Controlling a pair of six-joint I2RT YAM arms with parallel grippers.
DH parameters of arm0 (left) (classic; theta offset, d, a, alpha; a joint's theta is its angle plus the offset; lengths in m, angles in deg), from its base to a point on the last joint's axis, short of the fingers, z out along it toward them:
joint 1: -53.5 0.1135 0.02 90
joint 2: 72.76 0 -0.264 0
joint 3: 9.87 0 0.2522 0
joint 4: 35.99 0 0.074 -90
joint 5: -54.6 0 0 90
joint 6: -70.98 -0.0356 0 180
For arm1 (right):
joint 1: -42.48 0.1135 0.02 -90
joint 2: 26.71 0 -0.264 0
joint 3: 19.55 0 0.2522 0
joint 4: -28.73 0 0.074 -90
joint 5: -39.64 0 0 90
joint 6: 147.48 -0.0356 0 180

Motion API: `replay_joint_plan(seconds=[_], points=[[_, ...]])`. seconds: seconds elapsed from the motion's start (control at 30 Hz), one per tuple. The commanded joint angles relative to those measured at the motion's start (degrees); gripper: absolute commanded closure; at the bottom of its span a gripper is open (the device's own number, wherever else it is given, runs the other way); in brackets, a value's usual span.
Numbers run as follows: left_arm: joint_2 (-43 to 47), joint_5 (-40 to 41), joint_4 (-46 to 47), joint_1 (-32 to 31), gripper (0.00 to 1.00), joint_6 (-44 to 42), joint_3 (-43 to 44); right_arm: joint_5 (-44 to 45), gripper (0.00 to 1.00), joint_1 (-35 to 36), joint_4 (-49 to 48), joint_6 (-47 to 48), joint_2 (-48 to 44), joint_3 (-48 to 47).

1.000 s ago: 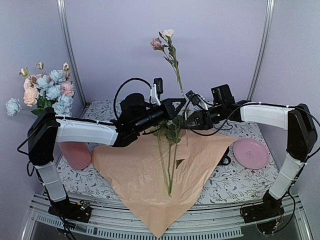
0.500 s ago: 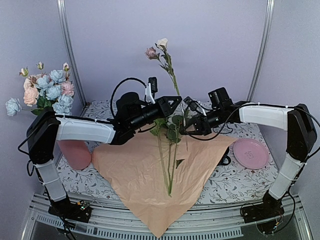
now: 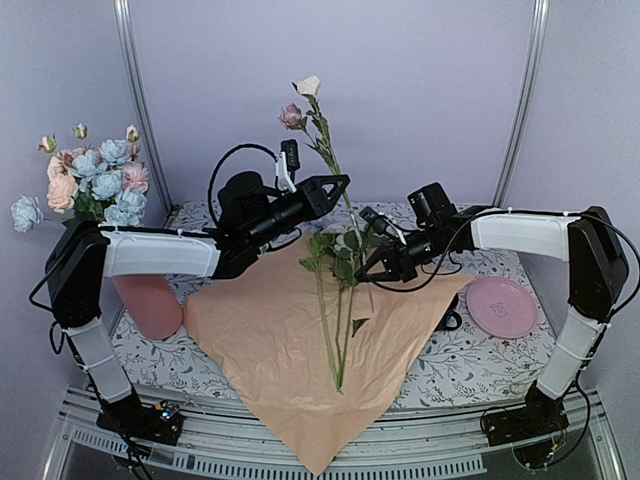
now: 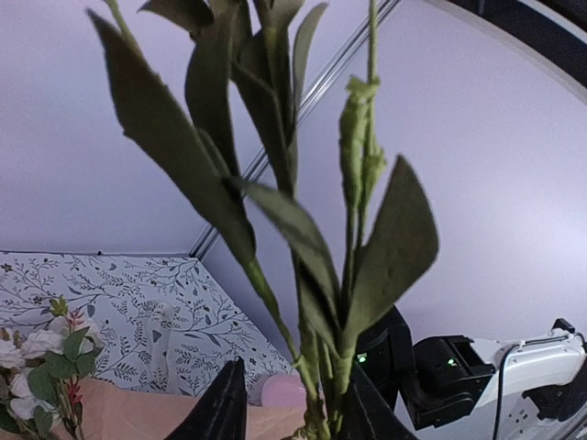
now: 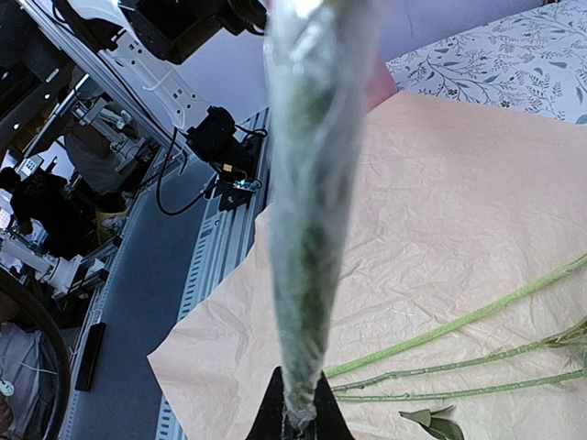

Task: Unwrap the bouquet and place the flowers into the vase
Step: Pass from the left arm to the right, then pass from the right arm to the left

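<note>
A long-stemmed flower [image 3: 322, 140], with a cream and a pink bloom at its top, stands tilted above the table. My left gripper [image 3: 338, 185] is open around its leafy stems [image 4: 316, 348]; they lean on the right finger [image 4: 362, 412], with a gap to the left one. My right gripper [image 3: 366, 264] is shut on the stem's lower part [image 5: 307, 257]. More flowers [image 3: 335, 330] lie on the spread peach paper [image 3: 290, 360]. The pink vase [image 3: 150, 305] at far left holds several blooms [image 3: 95, 185].
A flat pink plate [image 3: 500, 306] lies at the right on the patterned tablecloth [image 3: 470, 370]. A small dark object [image 3: 451, 320] sits at the paper's right corner. The paper's tip hangs over the table's front edge. Grey walls close the back.
My left gripper has stayed open and swung up and to the left, tilting the flower leftward. My right gripper has stayed shut on the stem and moved slightly down and left.
</note>
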Motion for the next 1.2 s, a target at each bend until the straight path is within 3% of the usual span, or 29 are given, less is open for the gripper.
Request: replay_joint_plan(seconds=[0.0,0.17,0.57,0.73,0.8,0.9,0.97,1.17], points=[[2.2,-0.2,1.1,1.5,0.66,-0.3,1.2,1.6,1.0,1.2,2.0,2.9,0.8,0.1],[1.4,-1.6,0.6,2.2,0.71,1.1,2.3,2.4,1.0,1.6,2.2,3.6,0.9,0.4],[1.2,-4.0,1.0,2.5,0.97,1.3,3.0,4.1,1.0,1.9,2.8,4.3,1.8,0.1],[1.2,-5.0,1.1,2.7,1.0,1.5,3.0,4.4,1.0,1.9,3.0,4.4,1.9,0.0],[1.3,-5.1,1.1,2.8,1.0,1.6,2.9,4.8,0.94,1.9,3.4,4.4,1.7,-0.1],[1.7,-5.3,1.0,2.9,1.0,1.5,2.7,5.8,0.72,1.2,5.0,4.7,0.6,-0.4],[2.1,-5.6,0.2,3.1,1.0,1.4,2.6,5.5,0.63,-0.8,5.7,4.9,-0.7,-0.3],[5.1,-6.9,-6.2,3.7,1.0,-3.5,3.0,4.2,0.54,-9.1,7.8,4.6,-4.3,-0.6]])
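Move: Between the left hand's open fingers runs the rose stem, right at the pads. The right hand already grips the same stem lower down, with the left hand some 11 cm ahead of it, 4 cm to its left and 13 cm above. The flowers left on the paper are centred about 9 cm back from the left hand, 2 cm right and 30 cm below. The vase stands roughly 46 cm to the left hand's left, 10 cm back and 19 cm below. Rising about 1.5 cm along the rose stem, with a slight drift forward and left, the left hand shuts its open fingers on the stem just under the leaves and holds nearly still. The right hand keeps its lower grip while sinking some 2 cm, then opens, lets go of the stem and starts off to the right and forward. ##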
